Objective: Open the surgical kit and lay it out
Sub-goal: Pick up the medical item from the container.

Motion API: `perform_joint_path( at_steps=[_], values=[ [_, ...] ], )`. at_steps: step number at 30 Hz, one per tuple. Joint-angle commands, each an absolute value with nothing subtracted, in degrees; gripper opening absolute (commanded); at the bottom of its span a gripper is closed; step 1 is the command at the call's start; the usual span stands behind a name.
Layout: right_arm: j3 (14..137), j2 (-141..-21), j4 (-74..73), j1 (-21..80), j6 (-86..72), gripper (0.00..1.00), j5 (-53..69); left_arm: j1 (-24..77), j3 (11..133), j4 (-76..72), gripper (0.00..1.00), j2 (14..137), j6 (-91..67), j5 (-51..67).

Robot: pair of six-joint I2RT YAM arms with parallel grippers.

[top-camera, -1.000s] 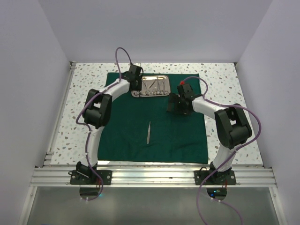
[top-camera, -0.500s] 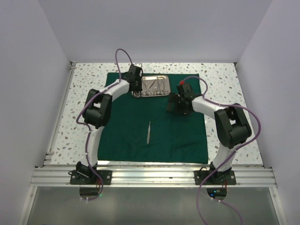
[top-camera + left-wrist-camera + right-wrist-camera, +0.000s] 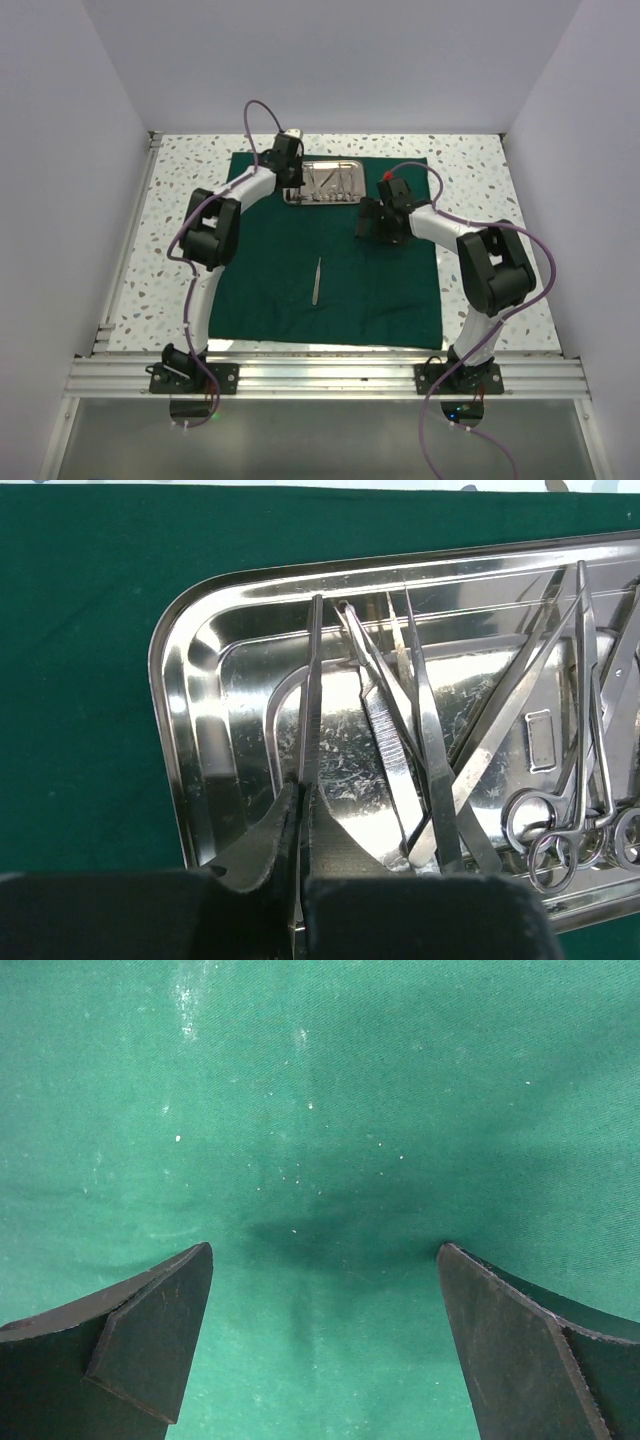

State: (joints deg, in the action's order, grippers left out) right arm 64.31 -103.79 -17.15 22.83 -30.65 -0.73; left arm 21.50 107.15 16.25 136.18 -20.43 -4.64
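The dark green cloth lies spread flat on the table. At its far edge stands the shiny steel tray, holding several silver instruments, among them scissor-like ones with ring handles. My left gripper is at the tray's left end, shut on thin silver tweezers that point away from me inside the tray. A second pair of tweezers lies alone on the cloth's middle. My right gripper hovers open just above bare cloth, right of the tray, with nothing between its fingers.
Speckled tabletop shows round the cloth, between white walls. A metal rail runs along the near edge by the arm bases. The tray rim curves up close to my left fingers.
My left jaws have closed onto the thin tweezers in the tray, and that wrist shifted slightly to the right. The right arm has not moved.
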Motion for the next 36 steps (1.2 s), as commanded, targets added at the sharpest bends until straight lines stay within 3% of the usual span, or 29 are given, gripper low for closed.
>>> perform_joint_path(
  at_steps=[1, 14, 30, 36],
  values=[
    [65.83, -105.29, -16.17, 22.85, -31.11, 0.98, -0.18, 21.97, 104.68, 23.82, 0.0, 143.17, -20.74, -1.93],
    [66.01, -105.91, -16.0, 22.94, -31.11, 0.98, -0.18, 22.24, 95.37, 14.16, 0.0, 128.16, -20.83, -5.63],
    [65.83, -106.17, -15.29, 22.94, -31.11, 0.98, -0.18, 24.52, 69.98, -0.95, 0.0, 100.82, -25.48, -2.81],
    [65.13, -104.94, -14.68, 22.94, -31.03, 0.98, -0.44, 31.1, 56.2, -4.65, 0.0, 91.59, -31.45, -6.67]
  ],
)
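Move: The left fingers are already shut on the slim metal instrument in the tray's left part. The instrument laid earlier on the open cloth, beside which this one seems to be going, lies about 31 cm back and 5 cm right of the left hand, 2 cm lower. From this hand, the crossed tweezers are 3 cm ahead and 4 cm right, the scissors 2 cm ahead and 11 cm right. From the right hand, that laid instrument is some 15 cm back and 12 cm left. Keeping its pinch on the slim instrument, the left hand lifts it out of the tray: after barely easing forward it draws back low for some 6 cm, then climbs steeply while still coming back towards the laid instrument, ending about 14 cm back and 10 cm up. The wrist tilts roughly 15 degrees; the fingers stay shut. ##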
